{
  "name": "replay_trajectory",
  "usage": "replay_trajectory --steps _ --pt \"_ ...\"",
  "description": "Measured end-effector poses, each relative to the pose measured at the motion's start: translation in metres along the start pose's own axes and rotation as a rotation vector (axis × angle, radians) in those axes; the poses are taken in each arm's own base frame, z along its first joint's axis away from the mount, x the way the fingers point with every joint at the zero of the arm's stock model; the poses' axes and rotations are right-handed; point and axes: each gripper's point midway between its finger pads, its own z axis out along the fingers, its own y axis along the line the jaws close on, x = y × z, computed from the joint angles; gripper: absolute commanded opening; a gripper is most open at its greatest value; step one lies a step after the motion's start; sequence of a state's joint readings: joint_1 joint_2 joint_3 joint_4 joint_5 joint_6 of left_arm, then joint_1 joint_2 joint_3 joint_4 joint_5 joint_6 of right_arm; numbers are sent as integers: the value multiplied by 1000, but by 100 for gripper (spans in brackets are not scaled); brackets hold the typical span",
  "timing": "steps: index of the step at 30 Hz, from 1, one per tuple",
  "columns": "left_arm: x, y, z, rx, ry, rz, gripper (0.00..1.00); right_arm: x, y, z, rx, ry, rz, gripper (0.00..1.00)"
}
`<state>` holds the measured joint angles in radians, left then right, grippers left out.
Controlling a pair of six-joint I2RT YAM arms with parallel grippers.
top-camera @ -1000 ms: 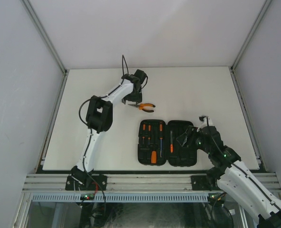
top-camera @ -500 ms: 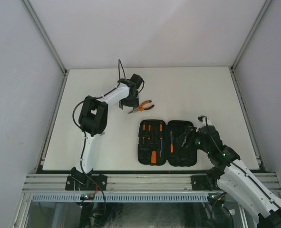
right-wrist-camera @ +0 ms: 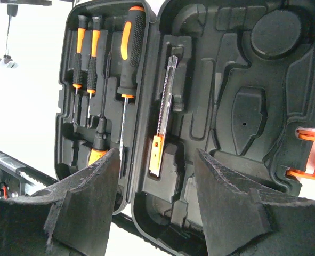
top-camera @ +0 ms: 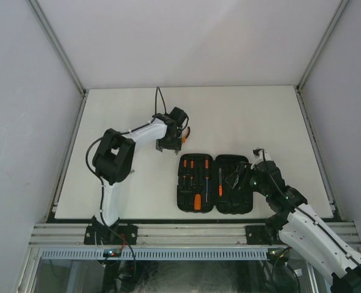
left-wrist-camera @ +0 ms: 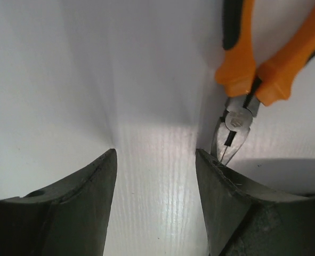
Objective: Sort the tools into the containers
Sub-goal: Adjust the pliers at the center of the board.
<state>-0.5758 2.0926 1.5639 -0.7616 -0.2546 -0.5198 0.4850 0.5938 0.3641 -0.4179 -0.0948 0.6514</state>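
The needle-nose pliers [left-wrist-camera: 253, 64], orange-and-black handled, lie on the white table at the upper right of the left wrist view. Their metal nose [left-wrist-camera: 233, 130] ends against the outer side of my right finger. My left gripper [left-wrist-camera: 154, 160] is open low over bare table, with nothing between its fingers. From above, the left gripper [top-camera: 170, 140] covers most of the pliers. The black case [top-camera: 232, 201] lies open, with thin screwdrivers [right-wrist-camera: 85, 53], a thick screwdriver [right-wrist-camera: 130, 48] and a slim orange-tabbed tool [right-wrist-camera: 165, 101] in its slots. My right gripper [right-wrist-camera: 156, 160] hovers open over the case [right-wrist-camera: 253, 106].
Orange latches [right-wrist-camera: 306, 154] stick out from the case's right edge. The white table [top-camera: 259, 116] is walled at the back and on both sides. An aluminium rail [top-camera: 186, 235] runs along the near edge, close below the case.
The left gripper has swung over the pliers, which turned and slid left, and its jaws have narrowed a little. The right arm has hardly moved.
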Motion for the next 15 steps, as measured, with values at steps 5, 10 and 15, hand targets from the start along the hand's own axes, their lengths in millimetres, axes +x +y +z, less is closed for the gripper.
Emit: replay_trajectory --steps 5,10,15 --pt "-4 -2 -16 24 -47 -3 64 -1 1 -1 -5 -7 0 57" --pt "-32 -6 -47 84 -164 -42 67 -1 1 -1 -6 -7 0 57" --pt "-41 -17 -50 134 -187 -50 70 0 1 -1 -4 -1 0 56"
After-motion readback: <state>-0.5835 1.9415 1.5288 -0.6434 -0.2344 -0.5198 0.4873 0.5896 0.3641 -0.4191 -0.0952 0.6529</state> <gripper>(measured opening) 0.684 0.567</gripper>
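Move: Ahead and to the right of the left hand lie the pliers, jaws pointing back towards the case, their middle about 5 cm forward, 6 cm right and 1 cm below. The open tool case is some 16 cm back and 18 cm right of this hand; the hammer lies about 16 cm left and 5 cm back. From the right hand the pliers are roughly 23 cm forward, 20 cm left and 8 cm lower. Lifting away from the board beside the jaws of the pliers, the left hand climbs about 6 cm, drifting some 2 cm forward and 2 cm right once it is on its way up. Its right finger leaves the side of the jaws, the wrist tilts by 10 to 15 degrees so the fingertips swing forward, and the fingers stay open and empty. ##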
